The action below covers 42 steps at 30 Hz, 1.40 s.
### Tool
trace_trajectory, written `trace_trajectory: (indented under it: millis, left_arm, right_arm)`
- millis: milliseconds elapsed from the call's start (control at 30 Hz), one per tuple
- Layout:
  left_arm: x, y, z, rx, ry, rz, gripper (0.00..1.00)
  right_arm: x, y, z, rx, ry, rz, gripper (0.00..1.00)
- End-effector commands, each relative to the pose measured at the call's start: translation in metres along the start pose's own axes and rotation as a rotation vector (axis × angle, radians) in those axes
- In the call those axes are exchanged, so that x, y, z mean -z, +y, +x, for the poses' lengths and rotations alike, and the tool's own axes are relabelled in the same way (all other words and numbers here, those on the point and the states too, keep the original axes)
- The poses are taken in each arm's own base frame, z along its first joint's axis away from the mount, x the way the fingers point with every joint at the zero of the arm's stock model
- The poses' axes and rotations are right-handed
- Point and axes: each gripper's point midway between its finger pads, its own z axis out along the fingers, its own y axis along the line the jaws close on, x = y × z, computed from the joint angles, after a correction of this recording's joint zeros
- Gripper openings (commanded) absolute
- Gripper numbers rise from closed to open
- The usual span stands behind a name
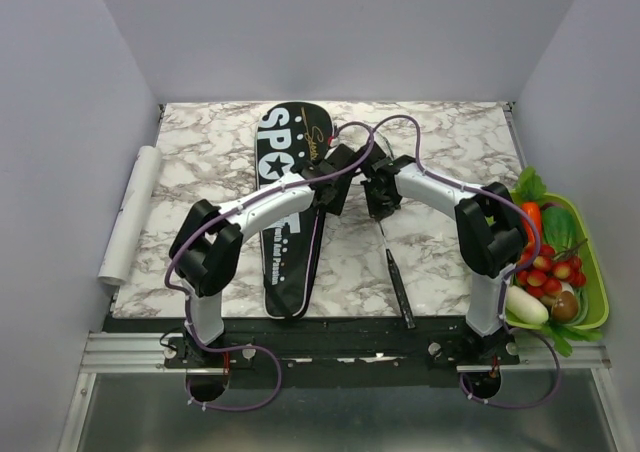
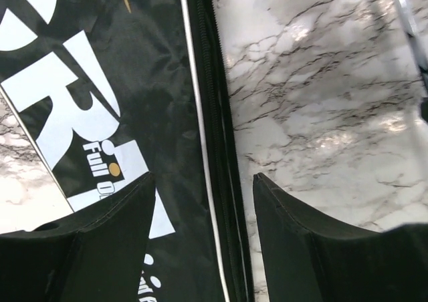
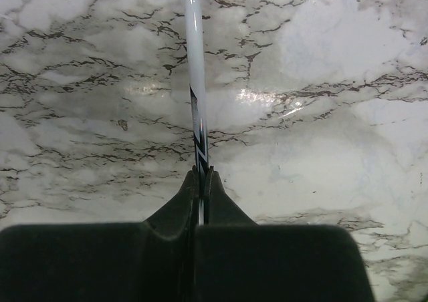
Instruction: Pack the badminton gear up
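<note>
The long black bag (image 1: 285,262) lettered SPORT in white lies lengthwise left of the table's middle. My left gripper (image 1: 330,194) hovers over its right edge. In the left wrist view the left gripper (image 2: 204,178) stands open, its fingers either side of the bag's (image 2: 134,81) zipped edge with nothing pinched. My right gripper (image 1: 381,204) is just right of the bag. It (image 3: 201,175) is shut on a racket's thin shaft (image 3: 194,61). That racket's black stem (image 1: 400,290) points to the near table edge. Its hoop is not plainly visible.
A white roll (image 1: 130,212) lies along the table's left edge. A green tray (image 1: 600,282) of toy vegetables stands beyond the right edge, next to the right arm. Purple cables loop over both arms near the bag's top.
</note>
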Motion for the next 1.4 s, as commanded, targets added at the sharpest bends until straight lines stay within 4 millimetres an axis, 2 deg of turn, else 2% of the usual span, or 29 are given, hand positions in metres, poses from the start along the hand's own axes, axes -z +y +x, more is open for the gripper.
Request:
trace_trajectory:
  millis: [0, 200, 433, 633, 733, 767, 833, 867, 900, 1067, 1200, 1367]
  left_arm:
    - [-0.012, 0.014, 0.02, -0.066, 0.03, -0.113, 0.67]
    - [-0.017, 0.025, 0.036, -0.105, 0.032, -0.194, 0.68]
    - [-0.025, 0.027, 0.066, -0.099, 0.074, -0.184, 0.68]
    - [-0.032, 0.03, 0.08, -0.107, 0.095, -0.194, 0.65]
    - [-0.032, 0.031, 0.083, -0.11, 0.099, -0.192, 0.51]
    - [-0.033, 0.031, 0.084, -0.11, 0.097, -0.189, 0.37]
    - [-0.031, 0.032, 0.083, -0.113, 0.088, -0.19, 0.21]
    - [-0.03, 0.032, 0.081, -0.113, 0.084, -0.192, 0.07]
    - [-0.028, 0.033, 0.079, -0.115, 0.079, -0.191, 0.02]
    - [-0.017, 0.034, 0.064, -0.107, 0.044, -0.192, 0.0]
    - [-0.003, 0.035, 0.044, -0.044, -0.001, -0.153, 0.0]
    - [0.007, 0.048, 0.019, 0.049, -0.04, -0.112, 0.0]
  right_arm:
    - [0.008, 0.0, -0.007, -0.035, -0.038, -0.019, 0.01]
    - [0.007, 0.005, -0.006, -0.034, -0.026, -0.041, 0.01]
    - [0.005, 0.007, -0.008, -0.031, -0.02, -0.044, 0.01]
    - [0.005, 0.009, -0.01, -0.031, -0.017, -0.048, 0.01]
    - [0.005, 0.008, -0.01, -0.031, -0.017, -0.048, 0.01]
    - [0.006, 0.009, -0.01, -0.03, -0.019, -0.047, 0.01]
    - [0.006, 0.008, -0.01, -0.033, -0.02, -0.045, 0.01]
    - [0.006, 0.008, -0.01, -0.031, -0.018, -0.045, 0.01]
    - [0.006, 0.008, -0.009, -0.031, -0.018, -0.046, 0.01]
    - [0.012, 0.006, -0.008, -0.03, -0.024, -0.048, 0.01]
    - [0.025, 0.001, -0.002, -0.036, -0.045, -0.055, 0.01]
    - [0.05, -0.014, 0.001, -0.021, -0.087, -0.029, 0.01]
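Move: The cover's white-piped right rim, where the left hand will grip it, lies about 4 cm back, 4 cm to its left and 8 cm below it. The cover's middle is some 12 cm to the left hand's left, level with it fore-and-aft. The racket shaft, held by the right fingers, is about 14 cm to its right. From the right hand that rim spot is roughly 17 cm left, 4 cm back and barely lower; the racket handle is 20 cm back and 2 cm right. The left fingers come to pinch the cover's white-piped right rim: the open hand sinks some 7 cm while going left and back, rolling its left side up about 15 degrees, then shuts fully there and begins lifting, about 3 cm up. The right hand keeps its grip on the racket shaft, nearly still until it too rises some 2 cm, easing back. ##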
